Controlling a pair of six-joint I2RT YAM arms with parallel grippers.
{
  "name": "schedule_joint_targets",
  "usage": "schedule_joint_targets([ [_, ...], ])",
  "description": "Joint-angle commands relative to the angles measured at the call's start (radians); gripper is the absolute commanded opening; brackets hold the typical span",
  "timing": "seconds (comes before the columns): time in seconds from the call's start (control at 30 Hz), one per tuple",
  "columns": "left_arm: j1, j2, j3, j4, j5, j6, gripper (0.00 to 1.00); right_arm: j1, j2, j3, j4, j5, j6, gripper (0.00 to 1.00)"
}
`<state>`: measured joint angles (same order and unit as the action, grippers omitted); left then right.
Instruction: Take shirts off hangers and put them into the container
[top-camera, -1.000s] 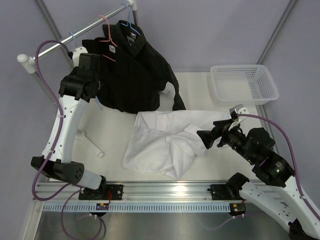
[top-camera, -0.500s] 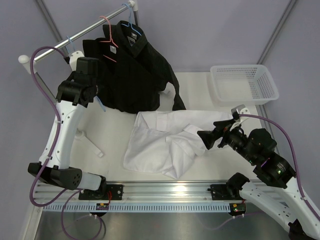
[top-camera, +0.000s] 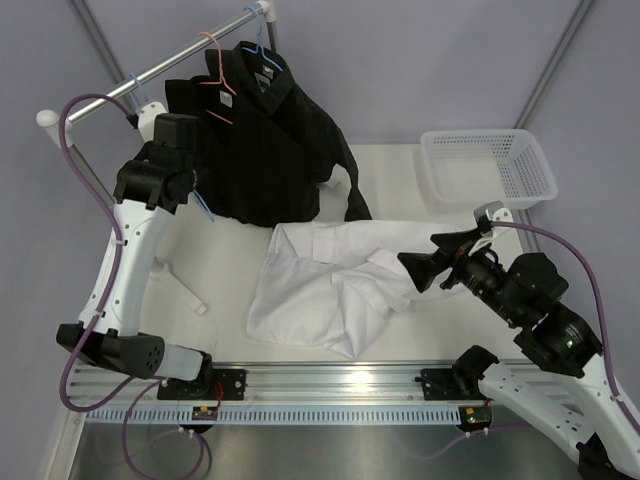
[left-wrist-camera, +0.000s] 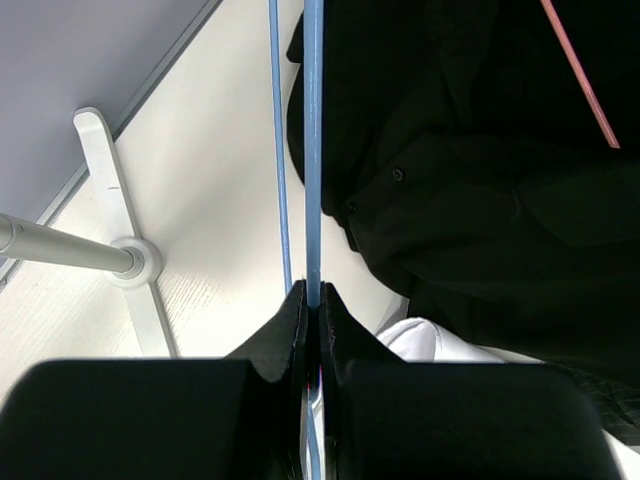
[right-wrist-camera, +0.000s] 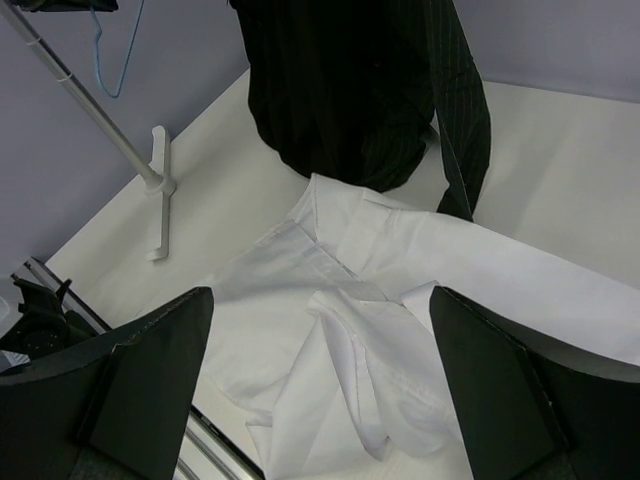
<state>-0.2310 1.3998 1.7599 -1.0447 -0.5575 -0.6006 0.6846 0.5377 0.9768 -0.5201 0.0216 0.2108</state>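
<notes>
My left gripper (left-wrist-camera: 312, 295) is shut on the wire of a bare light blue hanger (left-wrist-camera: 313, 150), which hangs beside the black shirts (left-wrist-camera: 480, 170). From above, that hanger (top-camera: 205, 205) shows just under the left gripper (top-camera: 193, 185). Two black shirts (top-camera: 265, 150) hang from the rail on a pink-red hanger (top-camera: 215, 60) and a second blue one (top-camera: 258, 45). A white shirt (top-camera: 320, 290) lies crumpled on the table. My right gripper (right-wrist-camera: 320, 295) is open above the white shirt (right-wrist-camera: 400, 300), holding nothing. The white mesh container (top-camera: 487, 133) stands at the back right.
The silver rail (top-camera: 170, 62) slants across the back left on a post with a white foot (right-wrist-camera: 158, 190). A black sleeve (right-wrist-camera: 465, 130) trails onto the table next to the white shirt's collar. The arms' base rail (top-camera: 330, 385) runs along the near edge.
The left arm has shifted slightly, still gripping the blue hanger. The right gripper has risen a little, staying open over the white shirt.
</notes>
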Motion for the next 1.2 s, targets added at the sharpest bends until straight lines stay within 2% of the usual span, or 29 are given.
schedule_joint_targets([
  [0.0, 0.005, 0.024, 0.012, 0.024, 0.010, -0.022, 0.00, 0.004, 0.007, 0.062, 0.000, 0.034, 0.021, 0.99],
  [0.07, 0.005, 0.028, 0.000, 0.026, 0.021, -0.022, 0.04, 0.004, 0.005, 0.066, -0.015, 0.046, 0.027, 0.99],
  [0.13, 0.005, 0.025, -0.008, 0.029, 0.039, -0.019, 0.16, 0.004, 0.001, 0.059, -0.017, 0.054, 0.029, 0.99],
  [0.2, 0.005, 0.005, -0.005, 0.032, 0.059, -0.007, 0.23, 0.004, 0.004, 0.056, -0.017, 0.052, 0.025, 0.99],
  [0.23, 0.005, -0.005, 0.001, 0.034, 0.064, -0.001, 0.36, 0.006, 0.008, 0.051, -0.018, 0.040, 0.010, 0.99],
  [0.27, 0.005, -0.015, 0.007, 0.034, 0.065, 0.005, 0.43, 0.006, 0.011, 0.048, -0.018, 0.032, 0.001, 0.99],
  [0.3, 0.005, -0.039, 0.018, 0.032, 0.073, 0.021, 0.59, 0.004, 0.022, 0.039, -0.017, 0.029, -0.010, 0.99],
  [0.43, 0.005, -0.103, 0.032, 0.032, 0.088, 0.058, 0.86, 0.004, 0.057, 0.010, -0.006, 0.032, -0.022, 0.99],
  [0.47, 0.005, -0.116, 0.032, 0.029, 0.091, 0.065, 0.96, 0.004, 0.065, 0.002, -0.001, 0.032, -0.022, 0.99],
  [0.5, 0.005, -0.146, 0.030, 0.031, 0.097, 0.080, 0.99, 0.006, 0.085, -0.006, 0.005, 0.029, -0.022, 0.99],
  [0.7, 0.005, -0.280, 0.004, 0.029, 0.136, 0.163, 0.99, 0.007, 0.236, -0.044, 0.034, 0.049, 0.015, 0.99],
  [0.83, 0.005, -0.410, -0.017, 0.038, 0.221, 0.251, 0.99, 0.009, 0.376, -0.075, 0.057, 0.158, 0.065, 1.00],
  [0.93, 0.005, -0.473, -0.065, 0.075, 0.352, 0.346, 0.99, 0.029, 0.458, -0.128, 0.147, 0.217, 0.081, 0.99],
  [1.0, 0.005, -0.530, -0.102, 0.126, 0.499, 0.415, 0.99, 0.033, 0.517, -0.154, 0.211, 0.257, 0.096, 0.99],
  [1.03, 0.005, -0.547, -0.121, 0.144, 0.555, 0.433, 0.99, 0.035, 0.544, -0.173, 0.229, 0.271, 0.113, 0.99],
  [1.07, 0.005, -0.562, -0.170, 0.185, 0.670, 0.450, 0.99, 0.033, 0.570, -0.179, 0.239, 0.294, 0.131, 1.00],
  [1.17, 0.005, -0.613, -0.281, 0.279, 0.827, 0.458, 0.99, 0.035, 0.697, -0.191, 0.270, 0.354, 0.196, 1.00],
])
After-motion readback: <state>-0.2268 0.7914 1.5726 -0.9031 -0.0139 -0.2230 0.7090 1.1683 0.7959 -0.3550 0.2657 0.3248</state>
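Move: Just under the rack's rail the left hand still pinches the empty blue hanger; the rail spot for its hook is roughly 8 cm ahead, 3 cm left and 11 cm above, while the black shirts' middle lies about 13 cm ahead, 17 cm right and 12 cm lower. The right hand has the white shirt's middle some 10 cm ahead, 20 cm left and 32 cm below, and the container some 34 cm ahead, 22 cm right and 30 cm below. Opening wide, the left fingers let go of the blue hanger, then the hand draws back about 15 cm and up some 11 cm, away from the rail, its fingers levelling out and swinging clockwise. The right hand, already open, hovers at first, then drops some 20 cm and reaches forward about 9 cm to above the white shirt, wrist tipping down. ##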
